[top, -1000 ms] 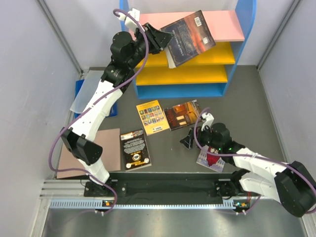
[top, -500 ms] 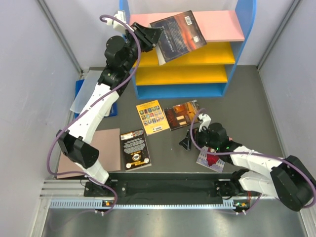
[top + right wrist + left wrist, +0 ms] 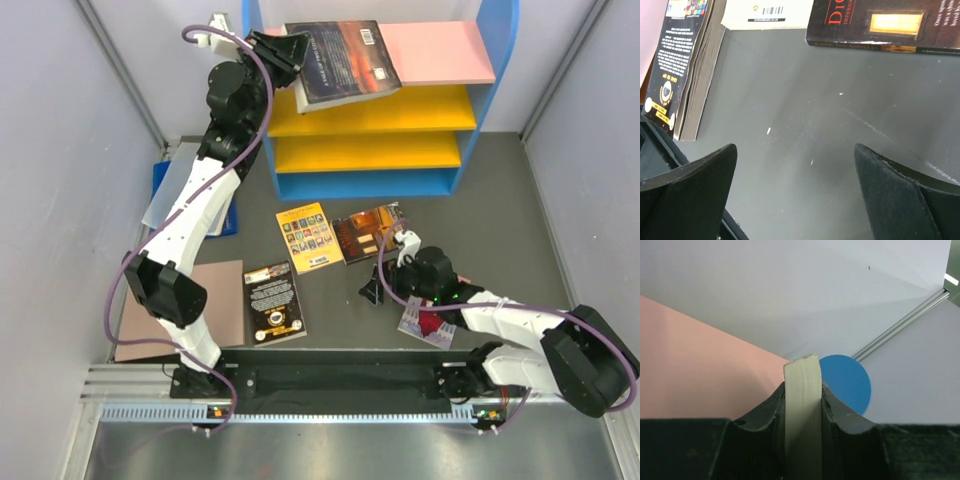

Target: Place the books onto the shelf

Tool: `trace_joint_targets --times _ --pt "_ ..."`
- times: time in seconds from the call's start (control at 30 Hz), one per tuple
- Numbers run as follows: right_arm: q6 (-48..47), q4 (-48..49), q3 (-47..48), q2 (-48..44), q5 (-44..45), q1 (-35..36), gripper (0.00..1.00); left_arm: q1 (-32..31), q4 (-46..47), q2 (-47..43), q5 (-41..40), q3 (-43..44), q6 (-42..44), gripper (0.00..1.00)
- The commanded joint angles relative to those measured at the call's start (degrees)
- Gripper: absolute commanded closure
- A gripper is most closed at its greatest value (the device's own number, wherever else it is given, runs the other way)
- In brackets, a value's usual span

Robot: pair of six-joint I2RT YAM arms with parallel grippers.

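Observation:
My left gripper (image 3: 296,52) is shut on the edge of the blue-orange sunset book (image 3: 345,62), held nearly flat over the left part of the shelf's (image 3: 497,70) pink top board (image 3: 445,52). The left wrist view shows the book's cream page edge (image 3: 802,405) pinched between the fingers (image 3: 771,412). On the table lie the yellow book (image 3: 308,236), the dark orange-glow book (image 3: 368,232), the black book (image 3: 274,301) and the pale book (image 3: 428,324), partly under the right arm. My right gripper (image 3: 374,289) (image 3: 796,185) hangs open and empty low over bare table.
A brown cardboard sheet (image 3: 222,290) lies left of the black book. A translucent folder on a blue board (image 3: 172,192) sits by the left wall. Two yellow boards (image 3: 380,112) run below the pink one. Grey walls close in the left, right and back.
My left arm has swung the sunset book up and to the left, from tilted in front of the shelf to nearly level over the pink top board. The right gripper barely moved.

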Motion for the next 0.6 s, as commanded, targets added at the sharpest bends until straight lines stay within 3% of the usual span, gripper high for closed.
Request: trace_joint_targets --times 0.0,0.1,0.23,0.43,0.57 --pt "-0.79 -1.58 4.48 -2.05 1.43 0.80 0.00 0.86 10.76 0.89 0.95 5.80 -4.10 1.00" --pt "1.92 -4.58 8.70 -6.61 4.15 0.71 0.00 0.77 10.76 -0.07 2.11 3.36 -4.28 1.00" --pt "7.55 -0.73 14.41 -11.63 6.27 -0.60 0.00 0.77 11.91 -3.84 3.87 -2.18 -4.19 1.00" --pt "16.34 8.67 28.99 -2.94 1.18 -2.89 0.00 0.68 12.88 -8.94 5.44 -9.57 -4.11 1.00" --pt "23.53 19.37 29.98 1.72 -1.81 -3.77 0.00 0.42 13.22 -12.29 6.24 -14.92 -3.76 1.00"
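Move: The big dark book, pinched at its left edge, is held in front of the pink shelf board, whose middle lies roughly 8 cm ahead of the left hand, 13 right and 8 below. From the empty right hand, the held book's middle is some 25 cm ahead, 8 left and 45 up; the brown book lies 14 ahead, straight in front, and the yellow book 14 ahead and 15 left, both about 8 below. Right hand, still open, shoots up about 28 cm towards the held book; left keeps its pinch, easing down and back. ##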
